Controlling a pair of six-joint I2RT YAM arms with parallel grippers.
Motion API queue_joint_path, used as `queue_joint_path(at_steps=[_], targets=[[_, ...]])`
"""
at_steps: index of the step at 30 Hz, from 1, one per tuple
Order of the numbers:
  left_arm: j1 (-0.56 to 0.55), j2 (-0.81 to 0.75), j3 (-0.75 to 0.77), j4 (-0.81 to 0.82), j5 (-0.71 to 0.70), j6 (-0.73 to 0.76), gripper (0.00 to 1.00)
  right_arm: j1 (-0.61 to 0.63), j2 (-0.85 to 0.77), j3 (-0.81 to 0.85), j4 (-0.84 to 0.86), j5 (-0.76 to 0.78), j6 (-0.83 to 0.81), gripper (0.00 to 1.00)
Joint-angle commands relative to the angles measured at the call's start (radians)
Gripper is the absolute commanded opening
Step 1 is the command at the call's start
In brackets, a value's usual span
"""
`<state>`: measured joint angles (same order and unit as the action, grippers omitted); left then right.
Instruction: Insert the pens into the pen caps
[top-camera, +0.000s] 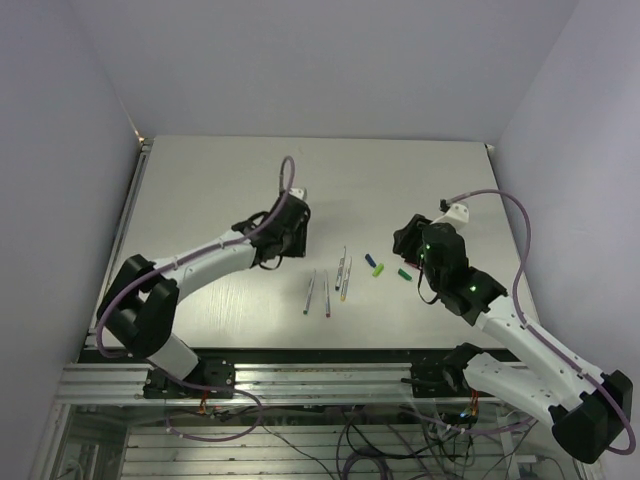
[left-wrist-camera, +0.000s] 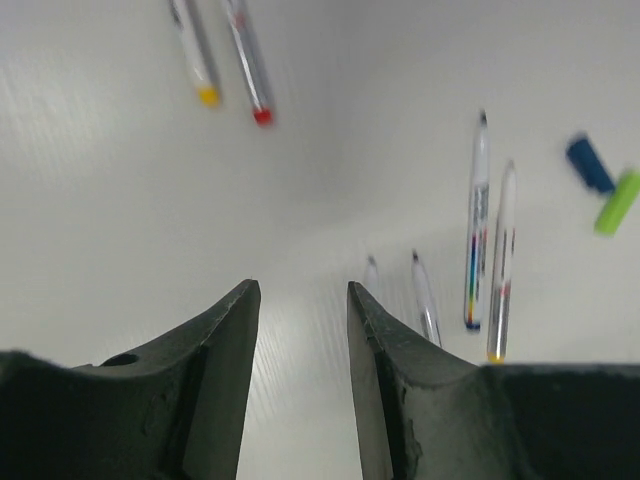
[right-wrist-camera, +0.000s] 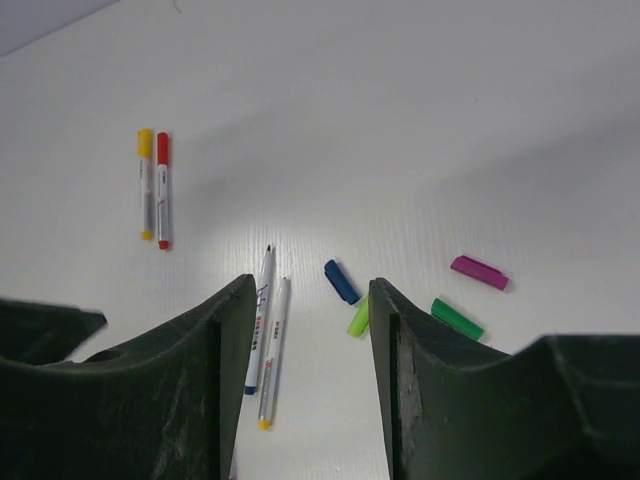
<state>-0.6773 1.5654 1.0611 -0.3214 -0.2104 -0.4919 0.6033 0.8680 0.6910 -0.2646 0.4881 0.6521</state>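
Two pens with yellow and red caps on lie side by side at the far left of the right wrist view. Two bare pens lie ahead of my right gripper, which is open and empty. Loose pen caps lie nearby: blue, light green, dark green and magenta. Two more bare pens lie nearer the front. My left gripper hangs open above bare table, holding nothing, with the pens to its right.
Both arms reach over the white table, the left gripper left of the pen group and the right gripper just right of the caps. Walls close in the table at the back and sides.
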Motion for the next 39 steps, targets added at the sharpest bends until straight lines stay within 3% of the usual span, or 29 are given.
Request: queue_joint_path(at_steps=[1,7,16,26,39], targets=[[-0.102,-0.074,-0.079,-0.02,-0.068,0.006,0.5,-0.003,-0.04,-0.006,-0.001,0.022,-0.005,0.46],[-0.216,-0.121,-0.133,-0.056,-0.107,-0.04,0.51,-0.002,-0.089,-0.029,-0.046,0.077,0.021,0.32],[-0.32,-0.061,-0.14,-0.082,-0.151,-0.087,0.52,-0.003,-0.151,-0.094,-0.071,0.096,0.084,0.29],[-0.34,0.055,-0.084,-0.117,-0.199,-0.086,0.51,-0.003,-0.172,-0.113,-0.086,0.095,0.092,0.28],[-0.324,0.131,-0.035,-0.134,-0.123,-0.059,0.5,-0.002,-0.17,-0.131,-0.07,0.084,0.104,0.27]])
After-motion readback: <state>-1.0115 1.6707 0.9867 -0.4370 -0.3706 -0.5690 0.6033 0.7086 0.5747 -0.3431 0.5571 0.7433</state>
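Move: The green-ended pen lies about 9 cm back and 4 cm right of the open left hand, roughly 9 cm below. At the same height, the pink-ended pen is 9 cm back and 9 cm right of that hand, and the blue-ended one 2 cm back and 13 cm right. From the right hand the green-ended pen is about 21 cm left, 5 cm back and 18 cm below. Left hand draws back about 10 cm, sinking some 7 over the green-ended pen, open; right retreats back-right, part-closing. ##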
